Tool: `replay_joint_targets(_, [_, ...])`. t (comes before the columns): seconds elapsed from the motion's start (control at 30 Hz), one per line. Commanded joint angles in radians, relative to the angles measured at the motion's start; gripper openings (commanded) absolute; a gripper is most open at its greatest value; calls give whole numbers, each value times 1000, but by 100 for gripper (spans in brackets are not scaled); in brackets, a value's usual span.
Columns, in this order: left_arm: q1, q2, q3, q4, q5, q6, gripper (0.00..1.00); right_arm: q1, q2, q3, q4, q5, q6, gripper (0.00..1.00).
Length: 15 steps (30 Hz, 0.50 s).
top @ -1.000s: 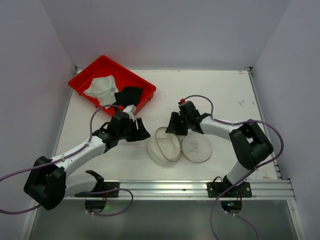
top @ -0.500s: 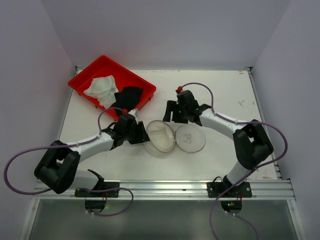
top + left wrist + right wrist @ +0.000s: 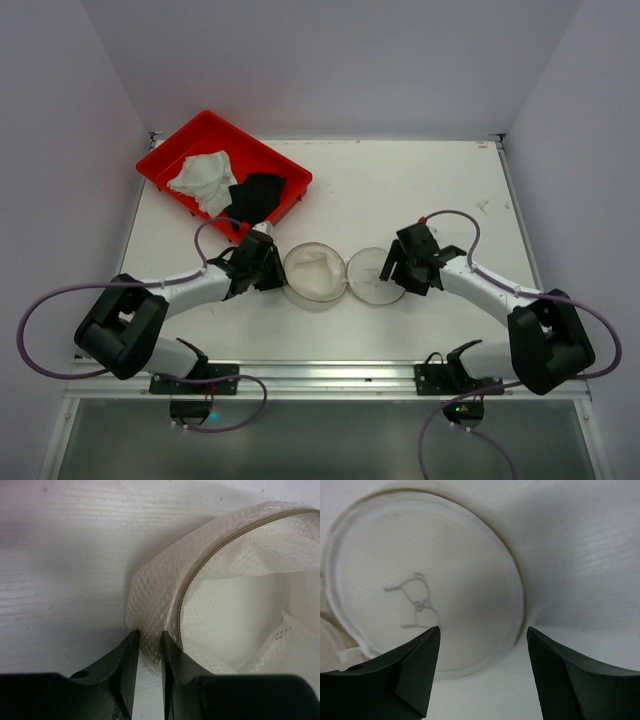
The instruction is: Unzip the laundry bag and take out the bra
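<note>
The white round laundry bag [image 3: 315, 272] lies unzipped in two joined halves on the table. Its mesh bowl half [image 3: 165, 590] faces up, with the zipper track [image 3: 200, 567] along the rim. The flat lid [image 3: 378, 277] with the bra drawing [image 3: 417, 600] lies to its right. Pale fabric with a small label [image 3: 295, 640] rests inside the bowl; I cannot tell if it is the bra. My left gripper [image 3: 271, 272] [image 3: 149, 636] is shut on the bowl's mesh wall. My right gripper [image 3: 393, 268] [image 3: 484, 629] hangs open over the lid's right edge, holding nothing.
A red tray [image 3: 170, 152] at the back left holds a white cloth [image 3: 203, 178] and a black cloth [image 3: 258, 194]. The left arm's cable [image 3: 205, 240] loops beside the tray. Walls close off the table on three sides.
The left gripper narrowed onto the bag's mesh wall. The right gripper left the back of the bag, swung to the lid's right side and opened wider. The bag shifted slightly back.
</note>
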<state>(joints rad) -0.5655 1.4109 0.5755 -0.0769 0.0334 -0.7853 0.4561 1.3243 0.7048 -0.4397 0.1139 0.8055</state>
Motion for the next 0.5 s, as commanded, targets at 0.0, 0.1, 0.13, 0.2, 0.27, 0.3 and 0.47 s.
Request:
replay_joint_targets(0.0, [-2,-38,1,-81,-116,23,27,1,-53,-57,-22,36,103,71])
replay_joint_targets(0.1, [-1,-62,-2,-110,-138,38,26,3,-66,-83,-8,26,124,69])
replay_joint_targets(0.13, [-1,-66,0,-118,-142,40,26,3,-65,-87,-1,20,130,67])
replay_joint_targets(0.2, [0,-78,0,-130,-148,47,26,1,-54,-96,13,6,138,65])
replay_joint_targets(0.27, [-1,-84,-2,-130,-145,49,26,3,-43,-105,53,-5,138,61])
replay_joint_targets(0.3, [-1,-84,0,-132,-142,54,25,3,-22,-105,65,-22,141,60])
replay_joint_targets(0.47, [-1,-84,7,-132,-139,63,24,4,61,-97,108,-49,155,45])
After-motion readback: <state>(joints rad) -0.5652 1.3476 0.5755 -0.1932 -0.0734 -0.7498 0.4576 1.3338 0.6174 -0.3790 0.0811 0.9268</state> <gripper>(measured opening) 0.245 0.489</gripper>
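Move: The left fingers already grip the laundry bag's left edge at their tips; the bag's open mouth centres about 8 cm to their right and 2 cm ahead, and the bra in the red bin is some 20 cm ahead and 5 cm left. For the right hand, the flap's right rim lies about 2 cm back, 2 cm right and 3 cm below, with the flap's middle 4 cm left and 1 cm back. That rim is roughly 28 cm right of the left hand. The left hand keeps its pinch on the bag's left edge and draws it about 3 cm left, level and close to the table, easing to a stop with a slight roll of the wrist. Meanwhile the right hand first drops and draws back, 2 to 3 cm each, onto the flap's right rim, then follows the sliding flap back left and slightly forward by about 1 cm while staying low, its wide-open fingers closing by about a third to straddle the rim. ##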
